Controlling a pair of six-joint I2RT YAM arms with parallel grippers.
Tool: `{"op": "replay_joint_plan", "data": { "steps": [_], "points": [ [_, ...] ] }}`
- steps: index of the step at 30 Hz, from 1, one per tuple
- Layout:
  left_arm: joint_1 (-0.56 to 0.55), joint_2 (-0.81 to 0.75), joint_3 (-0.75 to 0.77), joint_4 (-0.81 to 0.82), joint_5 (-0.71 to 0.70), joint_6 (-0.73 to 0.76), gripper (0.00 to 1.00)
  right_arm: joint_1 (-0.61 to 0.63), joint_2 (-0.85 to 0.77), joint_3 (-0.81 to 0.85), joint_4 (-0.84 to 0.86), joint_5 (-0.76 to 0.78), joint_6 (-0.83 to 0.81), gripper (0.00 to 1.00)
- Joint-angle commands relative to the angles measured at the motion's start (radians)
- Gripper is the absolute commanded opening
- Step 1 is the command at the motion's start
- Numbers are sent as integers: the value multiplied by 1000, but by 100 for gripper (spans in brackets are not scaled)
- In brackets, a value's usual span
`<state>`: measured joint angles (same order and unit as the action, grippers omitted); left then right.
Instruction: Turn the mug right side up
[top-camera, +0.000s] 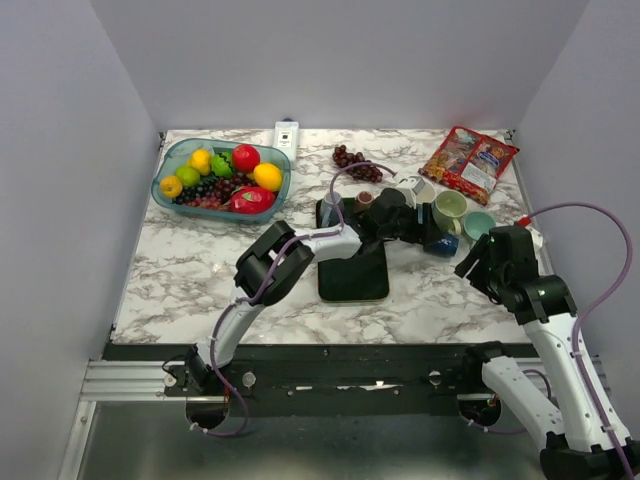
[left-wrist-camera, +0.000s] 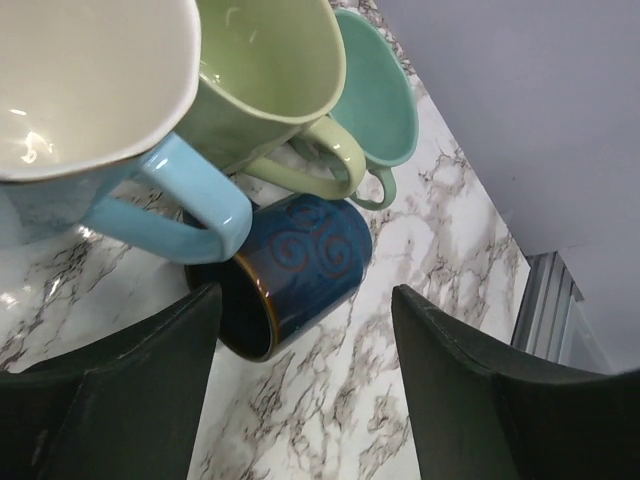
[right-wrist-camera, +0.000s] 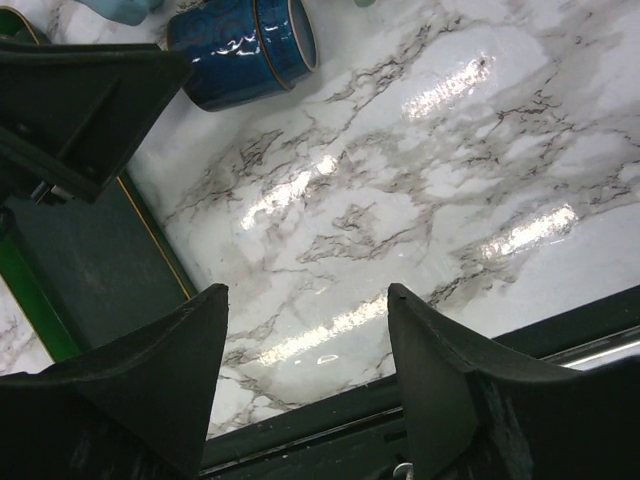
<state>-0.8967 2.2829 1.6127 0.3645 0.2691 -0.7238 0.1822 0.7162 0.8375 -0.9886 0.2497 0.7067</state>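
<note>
A dark blue mug with a swirl pattern lies on its side on the marble table, its mouth facing the left wrist camera. It also shows as the dark blue mug at the top of the right wrist view and as a small blue mug in the top view. My left gripper is open just short of it, the left finger close beside the rim and the right finger apart from it. My right gripper is open over bare marble near the table's front edge, well short of the mug.
Upright mugs crowd behind the blue one: a white mug with a light blue handle, a green mug and a teal mug. A dark tray lies mid-table. A fruit bowl, grapes and a snack packet sit at the back.
</note>
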Motion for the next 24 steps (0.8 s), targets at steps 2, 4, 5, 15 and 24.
{"op": "replay_joint_plan", "data": {
  "steps": [2,4,5,15,24],
  "points": [
    [-22,62,75,7,-21,-6,68,0,-37,44,-90,59,-1,72],
    [-30,76,82,-5,-22,-17,65,-1,-47,51,-105,63,-3,72],
    [-31,79,88,-10,-22,-19,62,0,-52,52,-107,63,-1,72],
    [-54,98,121,-68,-45,-14,33,0,-81,64,-128,48,2,72],
    [-56,-29,23,-102,-11,108,0,-1,-78,89,-117,3,-4,72]
  ]
}}
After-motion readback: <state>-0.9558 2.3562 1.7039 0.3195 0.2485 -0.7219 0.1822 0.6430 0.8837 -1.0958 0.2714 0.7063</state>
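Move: The blue mug lies on its side just off the left hand's fingertips, about 5 cm to the right, 1 cm back and 4 cm below. From the same hand, the light blue mug stands about 8 cm ahead and 2 cm left. The green mug is some 5 cm ahead and 5 cm right, and the teal cup 1 cm ahead and 12 cm right. From the right hand, the blue mug lies roughly 9 cm ahead, 5 cm left and 10 cm below. The left fingers, wide at first, shut on the rim of the lying blue mug and pinch its wall at the back side of the mouth. To get there the hand eases about 3 cm right and 2 cm back while dipping some 2.5 cm, then rises about 1 cm as the grip closes. The empty right hand draws back about 2 cm and slightly up, still open. ##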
